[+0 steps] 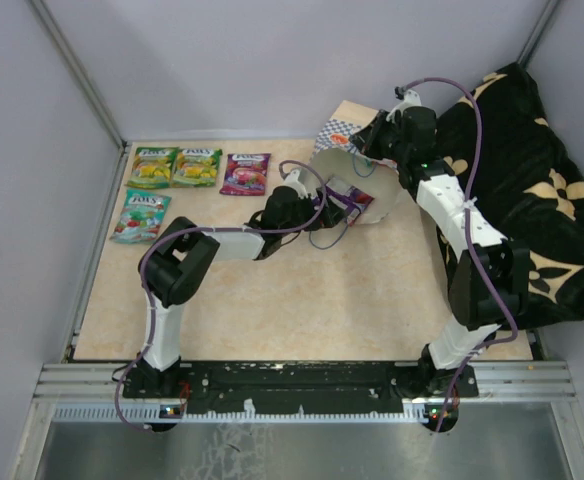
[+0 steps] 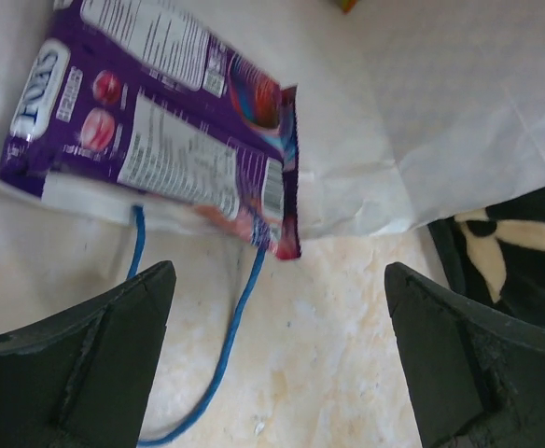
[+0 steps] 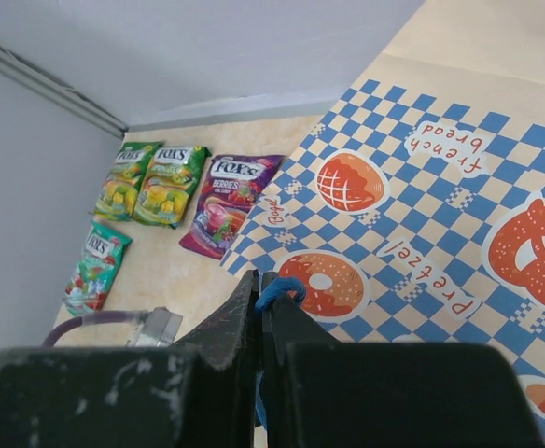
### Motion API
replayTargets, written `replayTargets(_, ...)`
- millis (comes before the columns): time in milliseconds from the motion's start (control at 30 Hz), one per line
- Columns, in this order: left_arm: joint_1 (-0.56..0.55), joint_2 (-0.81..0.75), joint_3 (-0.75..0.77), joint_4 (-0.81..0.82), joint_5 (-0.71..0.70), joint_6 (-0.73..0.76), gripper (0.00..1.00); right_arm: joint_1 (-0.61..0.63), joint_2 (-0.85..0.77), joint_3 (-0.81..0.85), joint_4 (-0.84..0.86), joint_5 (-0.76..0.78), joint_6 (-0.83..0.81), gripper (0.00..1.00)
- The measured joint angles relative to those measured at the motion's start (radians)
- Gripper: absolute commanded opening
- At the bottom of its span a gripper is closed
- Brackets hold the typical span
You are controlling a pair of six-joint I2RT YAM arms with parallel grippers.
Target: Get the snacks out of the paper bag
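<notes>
The paper bag [image 1: 340,140] lies on its side, mouth facing my left arm. My right gripper [image 3: 261,280] is shut on its blue cord handle [image 3: 282,291], holding the upper edge up. A purple FOX'S pouch [image 2: 151,131] lies at the bag's mouth on the pale paper [image 2: 440,112], one corner sticking out over the table. My left gripper [image 2: 280,280] stands wide open just in front of that pouch, nothing between its fingers; the other blue cord [image 2: 226,355] loops on the table beneath it. Four snacks lie out at the far left: two green-yellow [image 1: 152,167] [image 1: 196,167], one purple [image 1: 245,173], one teal [image 1: 140,215].
A black cloth with tan flowers [image 1: 542,200] is heaped along the right side, behind my right arm. Grey walls close in the table on the left and the back. A sliver of orange [image 2: 347,5] shows deeper in the bag.
</notes>
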Motion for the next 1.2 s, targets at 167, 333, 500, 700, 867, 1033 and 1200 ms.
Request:
replayTargets(167, 0.0, 0.04, 0.08, 0.031, -0.021, -0.024, 0.87, 0.0, -0.024, 0.0, -0.001, 0.002, -0.003, 0.0)
replayTargets(333, 0.0, 0.07, 0.177, 0.03, -0.025, -0.023, 0.85, 0.0, -0.026, -0.002, -0.006, 0.003, -0.005, 0.0)
replayTargets(500, 0.0, 0.076, 0.204, -0.024, -0.025, -0.017, 0.85, 0.0, -0.026, -0.003, -0.012, 0.01, -0.014, 0.0)
replayTargets(700, -0.001, 0.076, 0.182, -0.121, -0.049, -0.017, 0.8, 0.0, -0.027, -0.006, -0.012, 0.012, -0.014, 0.0)
replayTargets(867, -0.001, 0.08, 0.191, -0.188, -0.067, -0.017, 0.71, 0.0, -0.027, -0.006, -0.011, 0.011, -0.013, 0.0)
replayTargets(1033, -0.001, 0.147, 0.313, -0.23, -0.07, -0.013, 0.64, 0.0, -0.027, -0.007, -0.011, 0.011, -0.013, 0.0)
replayTargets(1200, -0.001, 0.196, 0.379, -0.277, -0.069, -0.001, 0.69, 0.0, -0.027, -0.007, -0.011, 0.012, -0.014, 0.0)
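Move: The next purple Fox's pack lies in the open mouth of the paper bag, about 8 cm ahead of the left hand, 4 cm to its right and some 5 cm below it. The bag's middle is about 18 cm ahead and 10 cm right. The purple pack already taken out lies some 22 cm ahead and 24 cm left, 6 cm lower. From the right hand, the pack in the bag is about 24 cm below, 1 cm back and 3 cm left. Forward and to its right, the left hand goes up and over towards the purple pack in the bag mouth: it rises about 5 cm on the way, sinks back down as far while easing back slightly, then slides forward-right another 3 cm or so to the pack's near edge. Its wide-open fingers narrow to about two thirds. The right hand stays put, still gripping the bag's blue handle. ##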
